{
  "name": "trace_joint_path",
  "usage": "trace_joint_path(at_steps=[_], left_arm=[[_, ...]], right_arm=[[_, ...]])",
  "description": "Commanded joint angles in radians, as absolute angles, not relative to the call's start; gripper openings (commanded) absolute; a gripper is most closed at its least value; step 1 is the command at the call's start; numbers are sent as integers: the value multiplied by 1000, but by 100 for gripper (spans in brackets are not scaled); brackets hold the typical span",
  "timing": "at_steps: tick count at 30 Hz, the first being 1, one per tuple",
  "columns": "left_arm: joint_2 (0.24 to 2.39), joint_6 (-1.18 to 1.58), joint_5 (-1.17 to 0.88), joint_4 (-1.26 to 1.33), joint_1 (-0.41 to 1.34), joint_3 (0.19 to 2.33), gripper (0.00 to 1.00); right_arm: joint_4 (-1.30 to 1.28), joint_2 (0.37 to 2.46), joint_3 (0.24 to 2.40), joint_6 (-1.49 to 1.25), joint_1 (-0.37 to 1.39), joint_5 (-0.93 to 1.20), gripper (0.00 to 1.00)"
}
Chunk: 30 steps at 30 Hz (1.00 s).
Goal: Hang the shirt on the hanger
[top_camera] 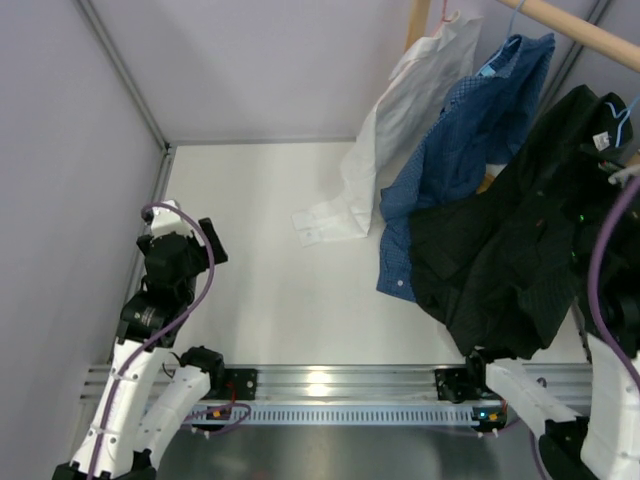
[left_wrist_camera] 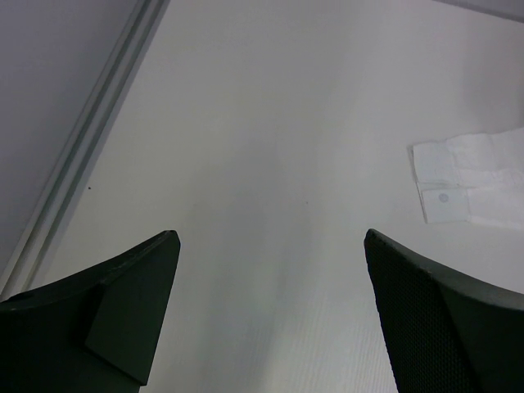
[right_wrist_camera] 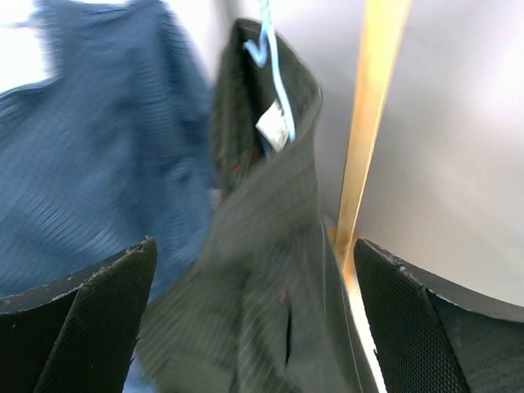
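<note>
The black shirt [top_camera: 500, 250] hangs at the right from the light-blue hanger [top_camera: 620, 118], its lower part draped down onto the table. In the right wrist view the hanger [right_wrist_camera: 270, 49] comes out of the collar beside the white neck label [right_wrist_camera: 274, 128]. The shirt [right_wrist_camera: 270, 270] looks blurred there. My right gripper [right_wrist_camera: 254, 246] is open, its jaws wide apart on either side of the hanging cloth and not pressing it. My left gripper [left_wrist_camera: 270, 236] is open over bare table at the left [top_camera: 200, 240], with nothing between its fingers.
A blue dotted shirt [top_camera: 460, 160] and a white shirt [top_camera: 400, 120] hang left of the black one from a wooden rod [top_camera: 580, 28]. The white cuff [left_wrist_camera: 471, 188] lies on the table. A wooden post [right_wrist_camera: 372, 123] stands right of the black shirt. Walls enclose the left and back.
</note>
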<state>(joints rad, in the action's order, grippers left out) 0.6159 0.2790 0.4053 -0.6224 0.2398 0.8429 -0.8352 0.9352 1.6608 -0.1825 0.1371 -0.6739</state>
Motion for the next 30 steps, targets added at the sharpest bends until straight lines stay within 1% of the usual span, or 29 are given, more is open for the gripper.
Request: trace_joint_path(at_steps=[1,4,9,12,18,23,30], left_arm=[[575,316,491,-615,233,877,98],[554,325,499,-670,233,913,98],[500,325,460,-793,233,1014,98],[474,310,442,-877,235,1100,98],[423,273,403,-1005,235,1204,98],[347,273,387,-1057,235,1215,98],[304,268,397,-1086,235,1204,98]], right_arm=[[-910,740,1577,-169,150,-393,99],[-981,637,1502,-172,150,-313,99],[-1083,506,1447,-152,163,-362,99],[-1118,428,1454,-152,164,-345,99],[-1207,379,1445,-170,170,-305,99],[-1246,351,1457,-172,187,-307,99],[-1287,339,1471,-181,213,-324,100]])
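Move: The right hand, already open and empty, has the neck of the black shirt's hanger about 7 cm ahead, 3 cm to its right and 2 cm below. The black shirt's middle hangs some 22 cm below the hand, about 3 cm ahead and 2 cm left. The blue shirt's middle is roughly 16 cm ahead, 11 cm left and 22 cm lower. From the left hand, the hanger's neck is about 70 cm to the right, 6 cm ahead and 20 cm higher. With no touch on the shirt to be seen, the right hand draws back from the hung hanger, about 15 cm towards its base, fast at first, sinking some 10 cm with a slight drift left and swinging counter-clockwise, fingers staying wide open. The empty left hand also pulls back and rises, tipping its fingers up a little, then sinks slightly at the end. ##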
